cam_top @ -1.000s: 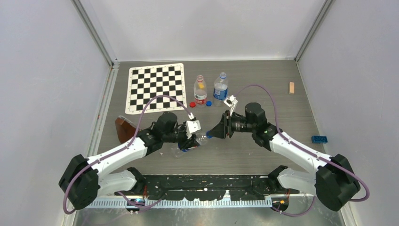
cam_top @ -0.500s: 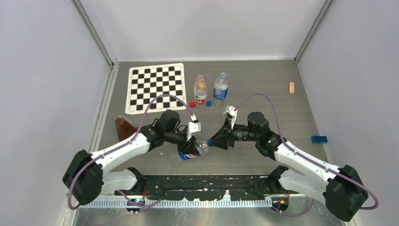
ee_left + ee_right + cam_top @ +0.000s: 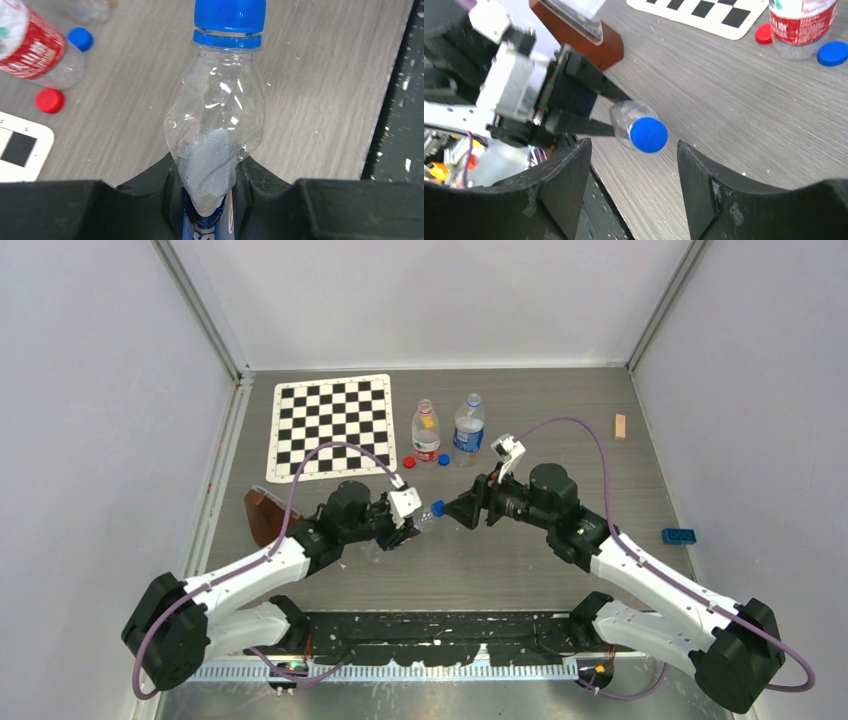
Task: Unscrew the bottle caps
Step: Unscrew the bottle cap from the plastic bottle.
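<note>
My left gripper (image 3: 207, 200) is shut on a clear blue-labelled bottle (image 3: 215, 125), squeezing its body and holding it tilted above the table. Its blue cap (image 3: 648, 134) is still on the neck and points at my right gripper (image 3: 634, 150). That gripper is open, its jaws a little short of the cap and touching nothing. In the top view the held cap (image 3: 437, 508) sits just left of the right gripper (image 3: 458, 512). A red-labelled bottle (image 3: 426, 435) and a blue-labelled bottle (image 3: 468, 430) stand at the back without caps. A loose red cap (image 3: 409, 462) and a loose blue cap (image 3: 443, 459) lie beside them.
A checkerboard sheet (image 3: 332, 427) lies at the back left. A brown block (image 3: 265, 512) stands close to the left arm. A small wooden block (image 3: 620, 426) and a blue brick (image 3: 678, 535) sit along the right side.
My right gripper has opened and come off the blue cap. The left arm has carried the bottle away from the table's near edge, and the right gripper followed.
</note>
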`<move>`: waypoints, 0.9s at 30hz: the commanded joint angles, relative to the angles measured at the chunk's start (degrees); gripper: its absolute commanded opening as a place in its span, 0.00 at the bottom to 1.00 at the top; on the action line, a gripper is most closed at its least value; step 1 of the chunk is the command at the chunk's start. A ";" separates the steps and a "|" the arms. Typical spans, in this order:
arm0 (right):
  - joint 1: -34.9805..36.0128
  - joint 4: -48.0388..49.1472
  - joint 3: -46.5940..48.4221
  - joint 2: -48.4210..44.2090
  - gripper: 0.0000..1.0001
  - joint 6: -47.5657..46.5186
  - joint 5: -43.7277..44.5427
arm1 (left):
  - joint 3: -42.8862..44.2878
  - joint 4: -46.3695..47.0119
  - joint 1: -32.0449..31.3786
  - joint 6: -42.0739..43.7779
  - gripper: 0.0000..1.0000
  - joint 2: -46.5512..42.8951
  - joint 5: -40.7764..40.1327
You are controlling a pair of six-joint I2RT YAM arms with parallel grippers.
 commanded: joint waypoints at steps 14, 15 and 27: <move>-0.29 -2.59 11.14 12.77 0.51 14.17 -3.75 | -4.99 11.96 -4.33 3.29 0.00 -7.70 -13.94; -0.24 -2.39 10.99 12.72 0.49 14.10 -3.57 | -4.96 11.93 -4.33 3.40 0.00 -7.75 -13.95; -0.38 -1.58 9.66 12.25 0.11 10.51 -4.96 | -4.20 10.65 -4.35 3.84 0.00 -7.29 -9.49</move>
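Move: Just beyond the right hand's open fingertips is the blue cap of the clear bottle, about 2 cm to its left, 1 cm ahead and 3 cm lower. Standing some 22 cm farther out than that hand are the red-label bottle, 7 cm to its left, and the blue-label bottle, 2 cm to its right; a loose blue cap lies 3 cm left of it, level with those bottles. The left hand holds the clear bottle, whose cap is roughly 7 cm to its right, 4 cm ahead and 6 cm up. Re-gripping the blue cap, the right hand lifts about 2 cm, then goes some 3 cm left and 3 cm down onto it, its wrist rolling nearly 20 degrees as the fingers close and pinch the cap from both sides. The left hand keeps its hold on the bottle, raising it about 2 cm and slightly forward with a turn of some 15 degrees, then holds it still for the pinch. ##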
